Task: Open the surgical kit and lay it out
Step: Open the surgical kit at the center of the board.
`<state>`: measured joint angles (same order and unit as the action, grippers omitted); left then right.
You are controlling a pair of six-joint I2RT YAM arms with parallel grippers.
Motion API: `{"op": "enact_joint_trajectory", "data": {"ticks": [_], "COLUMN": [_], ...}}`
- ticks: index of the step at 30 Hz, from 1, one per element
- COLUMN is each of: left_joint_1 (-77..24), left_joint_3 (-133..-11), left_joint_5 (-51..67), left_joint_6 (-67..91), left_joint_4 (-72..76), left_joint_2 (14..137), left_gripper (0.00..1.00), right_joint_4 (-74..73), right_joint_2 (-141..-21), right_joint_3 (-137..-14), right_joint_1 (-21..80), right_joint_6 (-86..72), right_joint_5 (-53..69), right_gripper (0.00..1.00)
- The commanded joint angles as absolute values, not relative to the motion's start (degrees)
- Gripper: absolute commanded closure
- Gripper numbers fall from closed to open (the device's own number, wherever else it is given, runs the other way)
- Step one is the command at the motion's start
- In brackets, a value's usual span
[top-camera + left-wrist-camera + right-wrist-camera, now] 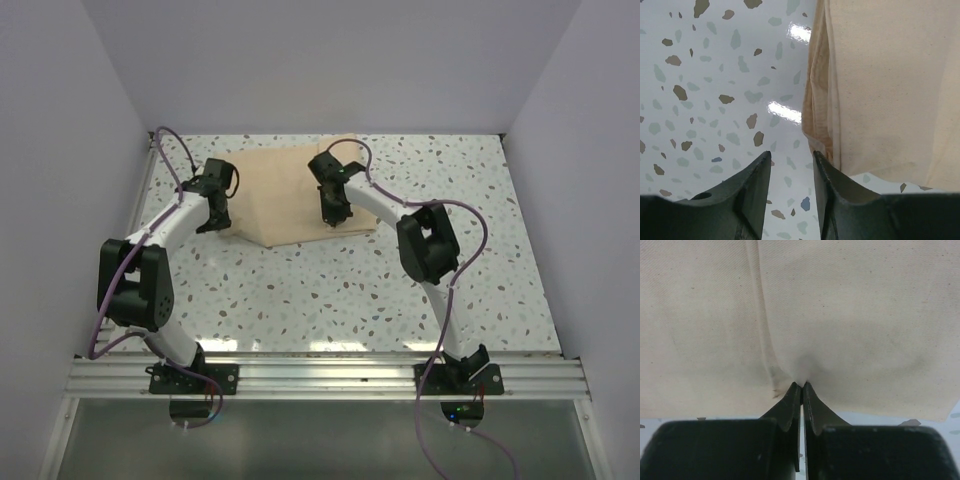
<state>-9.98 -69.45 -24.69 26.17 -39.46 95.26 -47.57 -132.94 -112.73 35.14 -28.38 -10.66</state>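
The beige-tan cloth wrap [290,195] lies folded at the back middle of the table. My right gripper [331,218] is on its near right part, shut and pinching a fold of the cloth [840,315] at its tips [802,386]. My left gripper [212,222] is at the wrap's left edge, open and empty, with its right finger [830,180] just beside the layered cloth edge [822,115]. No steel tray, tweezers or scissors are in view.
The speckled tabletop [330,290] spreads around the wrap. White walls close in the left, back and right sides. A metal rail [320,375] with both arm bases runs along the near edge.
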Motion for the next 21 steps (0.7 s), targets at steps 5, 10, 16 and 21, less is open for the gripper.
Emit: {"op": "enact_joint_trajectory", "data": {"ticks": [5,10,16,21], "left_joint_1": [-9.6,-8.7,-7.8,-7.5], "left_joint_3": [-70.7,-71.5,-72.2,-72.9], "left_joint_5": [-28.6,-31.9,-34.2,-38.4], "left_joint_6": [25.6,25.8,25.8,25.2], "left_joint_4": [-37.8,-39.2,-39.7,-40.6], "left_joint_2": [93.9,94.7,95.2,96.5], "left_gripper": [0.82,1.00,1.00,1.00], "right_joint_4": [-51.0,-52.7,-52.2,-48.4], "right_joint_2": [-129.4,-124.1,-114.0,-107.1], "right_joint_3": [-119.0,-120.2,-109.2,-93.3], "right_joint_1": [34.5,31.5,23.0,15.4], "right_joint_6": [-26.2,-26.4,-27.2,-27.1], "right_joint_5": [-12.3,-14.5,-18.0,-18.9], "right_gripper": [1.00,1.00,1.00,1.00]}}
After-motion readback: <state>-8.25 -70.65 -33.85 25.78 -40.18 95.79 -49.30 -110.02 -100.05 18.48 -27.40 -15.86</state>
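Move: The right hand already pinches the near corner of the kit's right flap, a finger's height off the board. The kit's near right corner lies about 10 cm to its right and 2 cm back; the kit's middle is some 12 cm ahead, 2 cm left. From the left hand that near right corner is roughly 40 cm to the right, level with it and some 6 cm lower, while the left flap's corner lies about 3 cm right, level, 4 cm below. Up first, then sweeping to its right, the right hand keeps its pinch on the flap's corner and carries it over and past the kit's right edge, about 17 cm right and 11 cm up, turning clockwise nearly 20 degrees. The left hand shuts its part-open fingers on nothing and eases some 4 cm left, away from the left flap, rising slightly. ##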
